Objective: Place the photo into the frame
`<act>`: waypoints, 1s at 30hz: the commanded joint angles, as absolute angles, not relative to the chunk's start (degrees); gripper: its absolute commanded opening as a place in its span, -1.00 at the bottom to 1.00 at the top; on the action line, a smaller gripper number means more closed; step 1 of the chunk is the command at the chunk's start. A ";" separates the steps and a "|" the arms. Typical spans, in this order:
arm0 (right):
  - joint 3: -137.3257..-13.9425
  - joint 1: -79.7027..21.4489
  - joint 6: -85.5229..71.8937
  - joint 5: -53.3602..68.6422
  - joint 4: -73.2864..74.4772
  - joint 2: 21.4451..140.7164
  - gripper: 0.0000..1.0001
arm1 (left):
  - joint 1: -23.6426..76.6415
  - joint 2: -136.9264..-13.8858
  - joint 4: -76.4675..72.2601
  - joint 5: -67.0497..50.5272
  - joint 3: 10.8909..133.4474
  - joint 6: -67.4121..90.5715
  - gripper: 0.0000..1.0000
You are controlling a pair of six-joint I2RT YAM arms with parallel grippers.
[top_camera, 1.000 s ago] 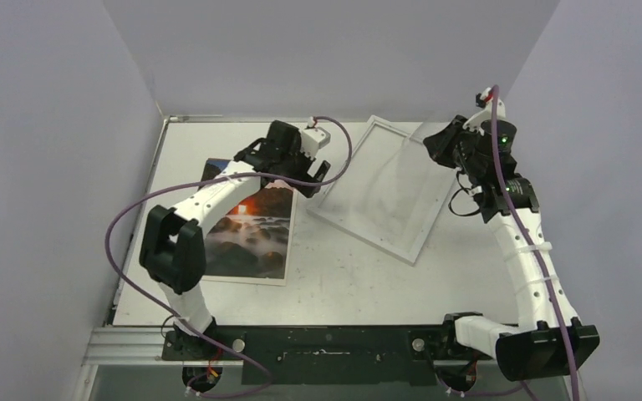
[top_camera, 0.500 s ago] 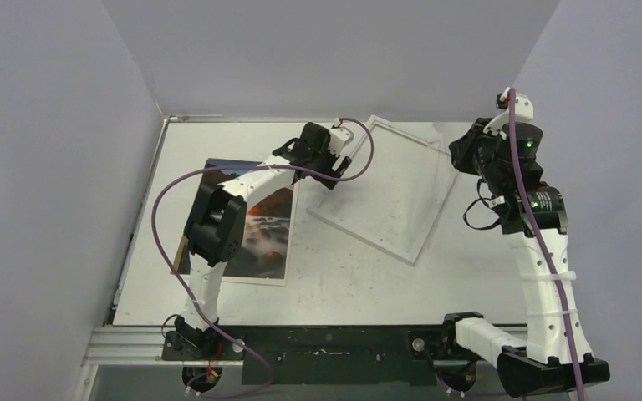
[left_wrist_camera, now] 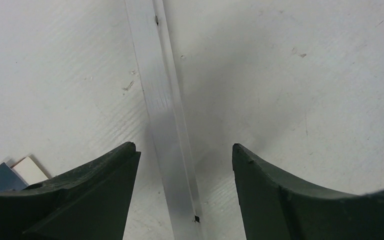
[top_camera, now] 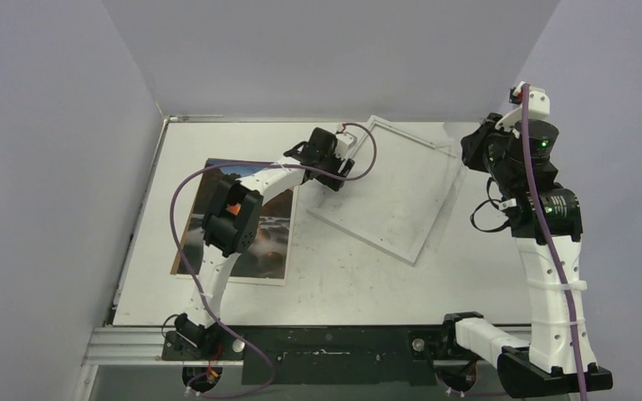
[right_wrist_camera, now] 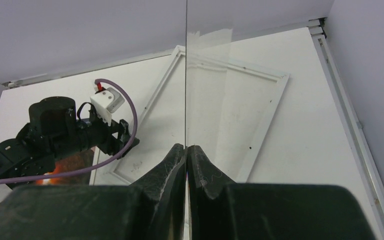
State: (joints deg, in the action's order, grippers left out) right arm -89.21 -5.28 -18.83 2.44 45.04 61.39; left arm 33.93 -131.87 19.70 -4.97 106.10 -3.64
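Observation:
The photo (top_camera: 269,244), a sunset over dark hills, lies flat at the table's left, partly under my left arm. The white frame (top_camera: 384,196) lies at an angle in the middle. My left gripper (top_camera: 335,172) hangs open over the frame's left rail. In the left wrist view that rail (left_wrist_camera: 161,100) runs between the fingers, touching neither, and my left gripper (left_wrist_camera: 185,155) stays low over it. My right gripper (top_camera: 471,150) is raised beside the frame's far right corner. It is shut (right_wrist_camera: 186,150) on a thin clear pane (right_wrist_camera: 186,75), seen edge-on above the frame (right_wrist_camera: 270,112).
Grey walls close in the table on the left, back and right. A brown board edge (top_camera: 180,249) shows under the photo's left side. A purple cable (top_camera: 359,150) loops off the left wrist over the frame. A metal rail (top_camera: 301,342) runs along the near edge.
My left gripper moved right from the photo's top corner to the frame's left rail, its jaws narrowing. My right arm rose and swung right, carrying the clear pane.

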 commanded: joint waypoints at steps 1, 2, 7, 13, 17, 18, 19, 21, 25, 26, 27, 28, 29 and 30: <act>-90.20 -5.19 -18.80 0.96 43.44 60.69 -0.89 | 33.53 -133.28 18.49 -3.99 108.60 -0.71 0.32; -90.09 -5.20 -18.81 1.03 43.30 60.65 -0.89 | 33.38 -133.65 19.03 -4.03 108.58 -0.33 0.26; -89.29 -5.20 -18.81 1.48 42.78 60.69 -0.89 | 32.64 -133.04 17.74 -2.70 105.73 5.03 -0.40; -88.00 -5.18 -19.25 3.26 41.05 61.09 -0.89 | 32.31 -127.77 13.66 1.61 97.82 8.58 -0.68; -86.66 -5.21 -20.17 5.17 38.40 62.46 -0.89 | 31.70 -122.69 14.12 2.37 90.55 12.47 -0.72; -86.11 -5.19 -20.48 5.93 37.46 62.93 -0.89 | 31.46 -120.77 13.96 2.32 88.19 13.93 -0.72; -85.65 -5.24 -20.89 6.94 36.65 63.45 -0.89 | 31.15 -118.10 13.62 2.30 85.41 15.33 -0.72; -84.93 -5.19 -21.31 8.83 34.96 64.55 -0.89 | 30.63 -114.31 13.24 1.19 80.53 18.18 -0.72; -84.98 -5.49 -22.26 13.49 32.51 66.97 -0.89 | 29.79 -108.19 12.41 0.00 71.96 23.99 -0.72; -85.07 -5.66 -22.58 14.47 31.99 67.57 -0.89 | 29.62 -106.79 11.69 -1.21 69.91 25.47 -0.72; -85.36 -6.07 -22.81 15.36 31.65 68.07 -0.89 | 29.40 -105.72 10.55 -2.22 67.97 27.00 -0.71; -85.61 -6.69 -22.99 16.06 31.30 68.67 -0.89 | 29.34 -104.75 9.54 -3.69 66.34 28.70 -0.69; -86.09 -7.87 -22.96 16.31 31.09 69.27 -0.89 | 29.35 -104.03 8.77 -4.97 64.93 29.72 -0.68; -86.63 -9.33 -22.71 15.94 31.13 69.86 -0.89 | 29.47 -103.71 8.56 -6.20 64.17 30.41 -0.66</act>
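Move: The left hand is astride the frame's left bar: the stretch between its open fingers is about 1 cm to its left, 3 cm below and level with it front to back. The frame's middle lies some 10 cm to its right and 3 cm back; the photo about 27 cm left and 11 cm back, both 4 cm below. From the right hand, high up with the clear sheet, the frame's middle is roughly 15 cm ahead, 12 cm left and 39 cm down. Down a couple of centimetres onto the frame's left bar first, the left fingers closing to pinch it; then back and to the left, dragging the frame about 10 cm each way towards the photo while the wrist turns counter-clockwise some 25 degrees and tips a little. The right hand, still gripping the clear sheet, waits, then eases forward, left and down, roughly 4 cm each. ##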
